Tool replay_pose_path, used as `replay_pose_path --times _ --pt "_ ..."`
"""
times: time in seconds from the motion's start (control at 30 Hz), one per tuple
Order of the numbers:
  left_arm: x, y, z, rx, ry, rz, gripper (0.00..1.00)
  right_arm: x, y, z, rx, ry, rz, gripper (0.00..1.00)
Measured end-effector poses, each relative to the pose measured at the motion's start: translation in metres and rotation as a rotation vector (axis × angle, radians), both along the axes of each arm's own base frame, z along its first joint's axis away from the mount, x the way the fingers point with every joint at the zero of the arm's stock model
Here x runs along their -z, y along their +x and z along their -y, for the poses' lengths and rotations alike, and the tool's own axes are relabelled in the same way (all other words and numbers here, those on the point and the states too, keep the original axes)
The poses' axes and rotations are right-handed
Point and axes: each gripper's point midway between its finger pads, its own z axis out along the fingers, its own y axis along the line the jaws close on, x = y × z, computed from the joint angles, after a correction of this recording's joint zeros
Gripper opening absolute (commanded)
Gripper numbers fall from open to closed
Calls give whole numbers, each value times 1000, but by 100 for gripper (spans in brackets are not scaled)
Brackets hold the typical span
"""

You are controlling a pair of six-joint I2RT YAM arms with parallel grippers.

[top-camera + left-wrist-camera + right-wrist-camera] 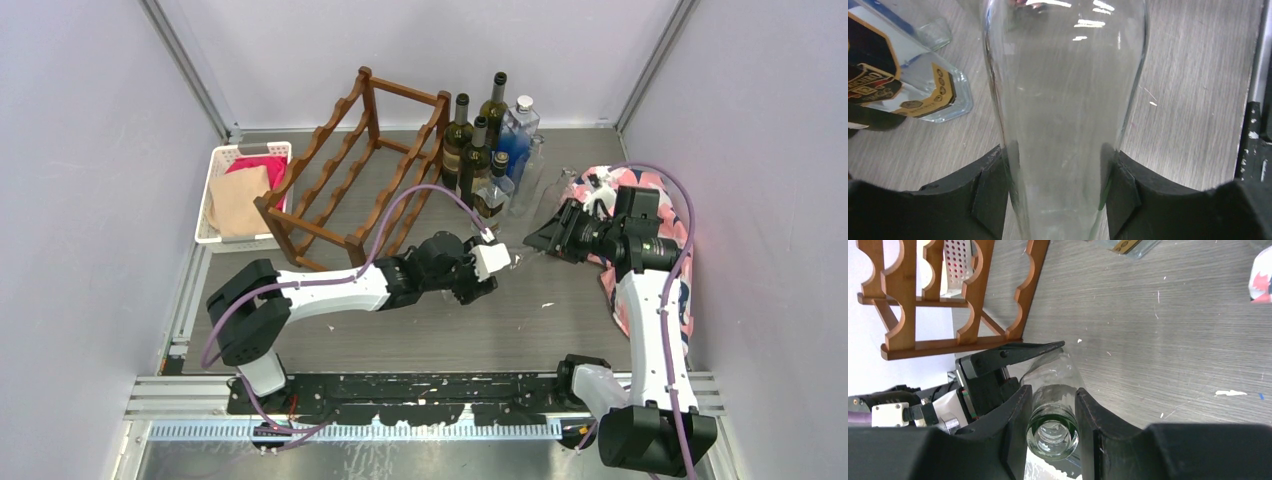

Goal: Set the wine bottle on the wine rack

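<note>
A clear glass wine bottle [512, 258] hangs tilted over the table's middle, held between both arms. My left gripper [490, 275] is around its body; in the left wrist view both pads press the glass of the bottle [1063, 100], the gripper [1058, 192] shut on it. My right gripper [535, 240] is shut on the neck, whose open mouth [1053, 437] faces the camera between the fingers of that gripper [1053, 407]. The dark reddish-brown wine rack [350, 180] stands at the back left, apart from the bottle, and also shows as the rack [948, 295] in the right wrist view.
Several dark and clear bottles [485, 150] stand in a group right of the rack. A white basket [215, 165] with cloths sits at the far left. A patterned cloth [665, 300] lies under the right arm. A labelled flat bottle [908, 85] stands close to the held one.
</note>
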Motion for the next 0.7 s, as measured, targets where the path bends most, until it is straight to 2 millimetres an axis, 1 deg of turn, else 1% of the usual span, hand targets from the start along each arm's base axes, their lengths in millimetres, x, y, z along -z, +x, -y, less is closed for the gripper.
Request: replay_pose_path --times 0.07,0.1,0.17,0.2,0.27,0.3,0.4,0.43,0.5,0.6,0.7 --pt "3 -4 -2 28 13 -21 0 4 -5 -1 -30 -12 -7 73" --pt "5 -8 -4 40 21 -38 0 5 -7 -3 -57 -14 -5 80" --pt "13 -17 -12 76 62 -83 0 6 -12 -6 -117 -11 5 91" --pt "17 -21 -16 90 82 -103 0 5 -14 -8 -152 -13 11 95" --pt "23 -29 -26 116 123 -139 0 2 -15 -8 -216 -39 38 99" --pt "26 -34 -32 135 148 -156 0 -1 -16 -8 -259 -66 64 100" --pt "27 -44 -46 171 190 -187 0 -14 -18 -4 -415 -170 170 100" --pt "26 -47 -50 182 200 -194 0 -18 -20 -3 -467 -200 204 100" --pt "22 -51 -55 202 210 -195 0 -22 -32 -3 -619 -262 276 100" --pt "22 -58 -62 231 235 -207 0 -15 -49 -5 -800 -299 345 100" --pt "22 -63 -66 252 257 -224 0 -5 -62 -14 -964 -309 387 100"
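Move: My left hand has the clear wine bottle by its body, my right hand still has it by the neck. The wooden wine rack's middle is roughly 19 cm ahead of my left hand and 25 cm to its left, slightly lower; the gold-label bottle is about 14 cm straight ahead, the nearest dark bottle some 20 cm ahead and 4 cm left. From my right hand, the rack is about 17 cm ahead, 35 cm left and 11 cm lower. I spread my right fingers fully and let go of the bottle's neck, then back that hand off about 6 cm towards my base while its wrist turns strongly counter-clockwise. My left hand keeps its grip on the body and carries the bottle about 6 cm left and as far back, sinking slightly, away from the gold-label bottle, with a tilt and a small clockwise turn. ##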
